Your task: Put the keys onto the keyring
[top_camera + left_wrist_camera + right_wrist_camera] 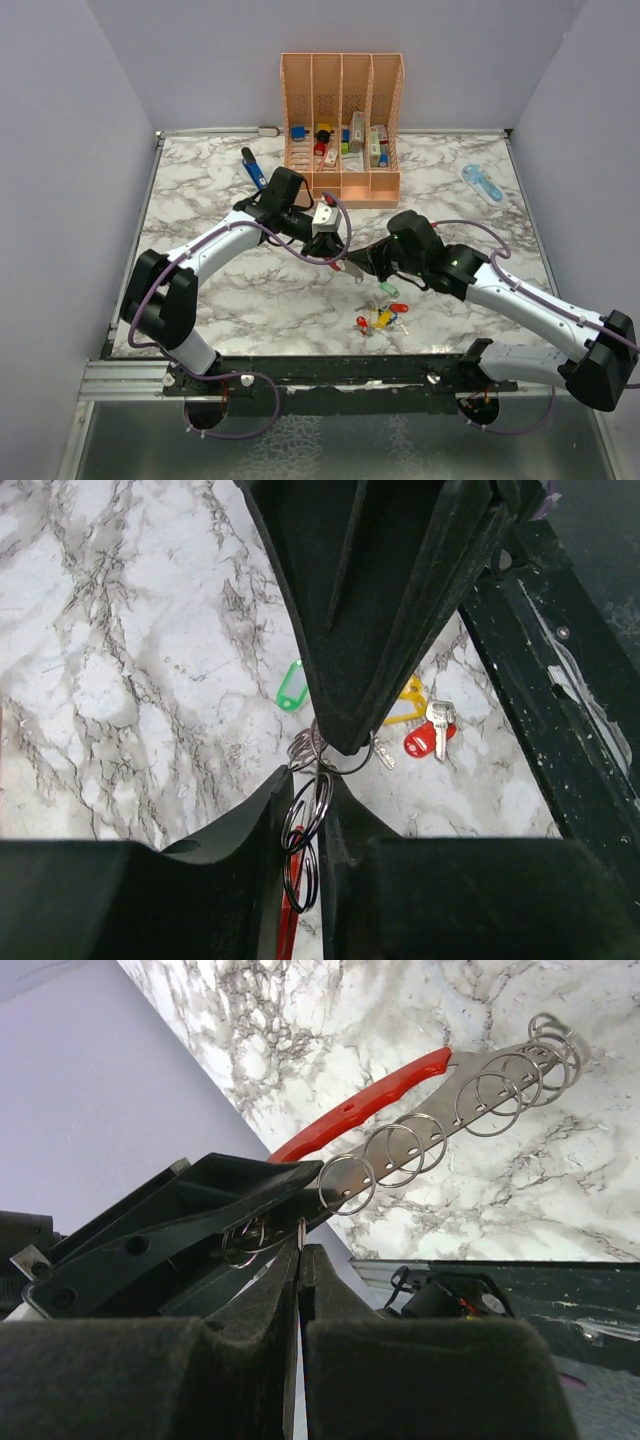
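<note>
The keyring (360,1105) hangs above the marble, its red side up and its silver bar (470,1085) threaded with several split rings. My right gripper (300,1245) is shut on a thin metal piece, at mid-table in the top view (372,268). My left gripper (308,780) meets it from the left (345,262). Its jaws are closed in on two dark split rings (305,830), with a red sliver below. The keys (383,315) lie in a loose bunch on the table under both grippers. A green tag (291,685), a yellow one (408,700) and a red key (422,740) show.
A peach organiser (342,120) with coloured blocky items stands at the back. A dark blue stick tool (253,168) lies to its left, a pale blue flat tool (482,183) at the back right. The dark front rail (330,370) runs close in front of the keys.
</note>
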Tool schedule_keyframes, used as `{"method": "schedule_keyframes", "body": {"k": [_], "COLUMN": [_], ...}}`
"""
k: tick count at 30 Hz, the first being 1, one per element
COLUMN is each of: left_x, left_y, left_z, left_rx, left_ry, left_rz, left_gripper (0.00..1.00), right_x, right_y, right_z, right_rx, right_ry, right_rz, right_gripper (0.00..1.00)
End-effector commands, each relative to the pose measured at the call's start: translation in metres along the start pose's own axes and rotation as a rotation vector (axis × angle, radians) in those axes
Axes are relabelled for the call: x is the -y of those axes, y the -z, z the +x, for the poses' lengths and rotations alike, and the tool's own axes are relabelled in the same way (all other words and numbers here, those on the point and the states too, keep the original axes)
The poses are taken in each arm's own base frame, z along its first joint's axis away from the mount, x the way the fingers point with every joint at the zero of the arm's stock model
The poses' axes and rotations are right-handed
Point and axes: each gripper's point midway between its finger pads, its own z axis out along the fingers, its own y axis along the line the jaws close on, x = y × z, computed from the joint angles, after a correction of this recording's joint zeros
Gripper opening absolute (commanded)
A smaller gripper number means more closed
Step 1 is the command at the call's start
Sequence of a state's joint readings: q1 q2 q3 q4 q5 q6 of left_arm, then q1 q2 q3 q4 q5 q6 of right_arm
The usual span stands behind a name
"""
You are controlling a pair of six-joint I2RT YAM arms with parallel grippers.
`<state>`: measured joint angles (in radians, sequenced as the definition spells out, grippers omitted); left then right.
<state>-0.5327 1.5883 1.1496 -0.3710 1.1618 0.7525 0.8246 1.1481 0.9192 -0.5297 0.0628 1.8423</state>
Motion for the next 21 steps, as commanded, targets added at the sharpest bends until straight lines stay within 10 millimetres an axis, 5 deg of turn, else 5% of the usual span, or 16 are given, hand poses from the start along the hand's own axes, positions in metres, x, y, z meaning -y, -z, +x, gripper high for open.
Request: {"method": "schedule_keyframes", "body": {"k": [1,10,21], "left_x": [0.006,0.017,0.022], "left_y": [0.000,-0.003,-0.009], "left_z": [-0.024,-0.023,-0.021], "left_rx": [0.065,0.097,0.105], "left_ry": [-0.044,-0.028,-0.027], "left_rz": [0.047,0.103,0.136], "left_gripper": [0.18,0.16,0.44], "right_x": [0.001,0.005,-0.004], "right_y": [0.001,0.000,0.003], "right_z": [-0.006,-0.008,-0.006], "right_rx": [0.021,0.016,-0.010], "right_ry": [-0.057,-0.139,-0.184], "right_rz": [-0.019,-0.040,-0.099], "right_gripper": [0.01,0.01,0.01]}}
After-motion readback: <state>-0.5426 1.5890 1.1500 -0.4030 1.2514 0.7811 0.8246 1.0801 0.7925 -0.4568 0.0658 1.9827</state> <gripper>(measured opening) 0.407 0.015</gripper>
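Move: The keyring plate with the red handle slants down just under both hands, its middle about 3 cm below, 2 cm back and 2 cm right of the left hand. From the right hand it is about 4 cm below, 2 cm back and level sideways. From the right hand, on the table some 16 cm below, the yellow tag lies 13 cm back and 8 cm right, the green tag 7 cm back and 9 cm right. The keyring plate, pinched at one end by the nearly shut left fingers, is released as these open to under half while the left hand eases back about 2 cm. The right hand keeps its shut grip on a ring at that end, sinking some 1.5 cm towards the tags and drifting 1 cm right, with a slight clockwise turn. ##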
